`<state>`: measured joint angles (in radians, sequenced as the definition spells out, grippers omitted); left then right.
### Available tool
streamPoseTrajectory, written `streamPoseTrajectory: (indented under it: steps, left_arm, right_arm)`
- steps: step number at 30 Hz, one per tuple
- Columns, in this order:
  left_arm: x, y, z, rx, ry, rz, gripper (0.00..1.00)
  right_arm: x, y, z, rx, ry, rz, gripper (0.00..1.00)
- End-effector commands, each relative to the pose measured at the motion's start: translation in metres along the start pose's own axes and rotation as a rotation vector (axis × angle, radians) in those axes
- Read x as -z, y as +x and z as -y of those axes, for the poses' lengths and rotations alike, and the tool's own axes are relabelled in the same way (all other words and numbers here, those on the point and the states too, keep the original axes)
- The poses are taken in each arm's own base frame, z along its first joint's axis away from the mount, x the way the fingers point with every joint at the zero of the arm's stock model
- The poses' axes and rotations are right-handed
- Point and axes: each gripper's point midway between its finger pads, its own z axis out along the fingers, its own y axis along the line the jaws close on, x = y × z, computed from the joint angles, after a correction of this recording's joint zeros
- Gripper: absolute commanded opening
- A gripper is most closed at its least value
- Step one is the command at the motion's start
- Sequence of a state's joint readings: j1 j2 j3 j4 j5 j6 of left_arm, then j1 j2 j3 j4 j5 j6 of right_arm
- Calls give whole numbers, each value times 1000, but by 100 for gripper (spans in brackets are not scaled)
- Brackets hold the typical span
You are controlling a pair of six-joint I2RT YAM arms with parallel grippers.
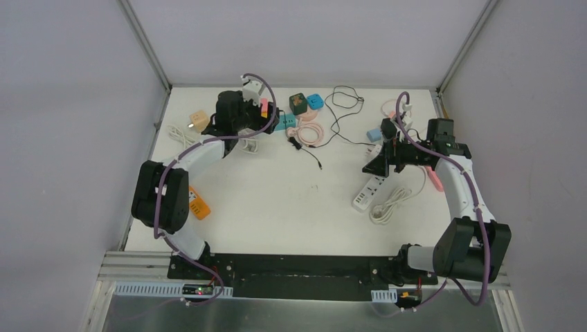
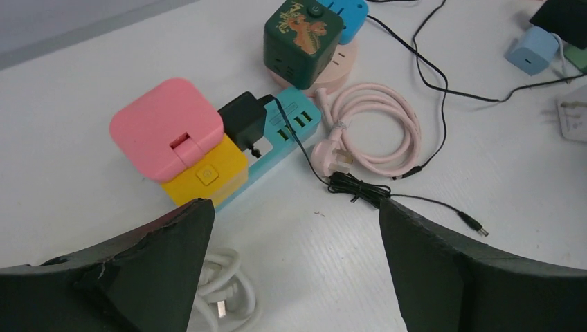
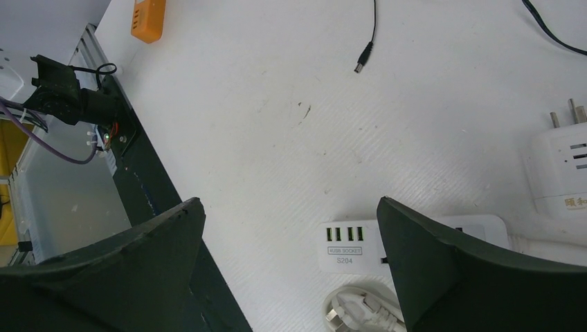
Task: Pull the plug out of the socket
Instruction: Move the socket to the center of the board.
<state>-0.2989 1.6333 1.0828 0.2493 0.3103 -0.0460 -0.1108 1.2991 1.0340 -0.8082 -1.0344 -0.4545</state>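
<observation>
A black plug [image 2: 242, 119] sits in the teal socket strip [image 2: 299, 124], beside a pink adapter [image 2: 166, 128] and a yellow block [image 2: 208, 173] on the same strip. Its thin black cable [image 2: 356, 187] runs across the table to a barrel tip [image 2: 474, 225]. My left gripper [image 2: 294, 207] hangs open just in front of the strip, holding nothing, with bare table between its fingers. My right gripper [image 3: 289, 204] is open too, far off over a white power strip [image 3: 353, 245] on the right side [image 1: 367, 194].
A green cube [image 2: 301, 31], a coiled pink cable [image 2: 377, 128] and a blue cube [image 2: 531, 50] lie beyond the strip. A white cable coil [image 2: 221, 290] lies under the left finger. An orange block [image 1: 199, 205] sits near the left edge. A white adapter [image 3: 561, 173] lies right.
</observation>
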Motion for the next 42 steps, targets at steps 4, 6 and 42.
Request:
streamPoseTrajectory:
  steps: [4, 6, 42]
  left_arm:
    - [1, -46, -27, -57, 223, 73, 91]
    - [0, -45, -38, 18, 275, 50, 89]
    - [-51, 44, -100, -383, 509, 118, 91]
  right_arm:
    - [6, -18, 0, 56, 0, 36, 100]
    - [5, -17, 1, 50, -3, 33, 100]
    - [7, -14, 12, -7, -5, 14, 100]
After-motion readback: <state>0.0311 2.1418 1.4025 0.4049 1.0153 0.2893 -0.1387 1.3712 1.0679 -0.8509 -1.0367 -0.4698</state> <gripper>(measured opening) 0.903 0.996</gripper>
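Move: The yellow block, plugged into the left end of the teal socket, lies about 10 cm ahead of the left gripper, 4 cm to its left and 11 cm lower; the pink cube sits on top of it, about 6 cm higher. The teal socket's middle is some 5 cm right of the yellow block, while the white cable coil is 5 cm ahead and 10 cm left of the gripper on the table. From the right gripper, the yellow block is roughly 30 cm ahead and 34 cm left, 11 cm below. Swing the open left gripper forward and left past the yellow-and-pink stack with a slight rise, then sink it about 12 cm on the stack's left side. From there ease forward some 3 cm, rising a little, while turning the wrist about 25 degrees clockwise and tipping the fingers up slightly towards the yellow block. Keep the jaws open. ##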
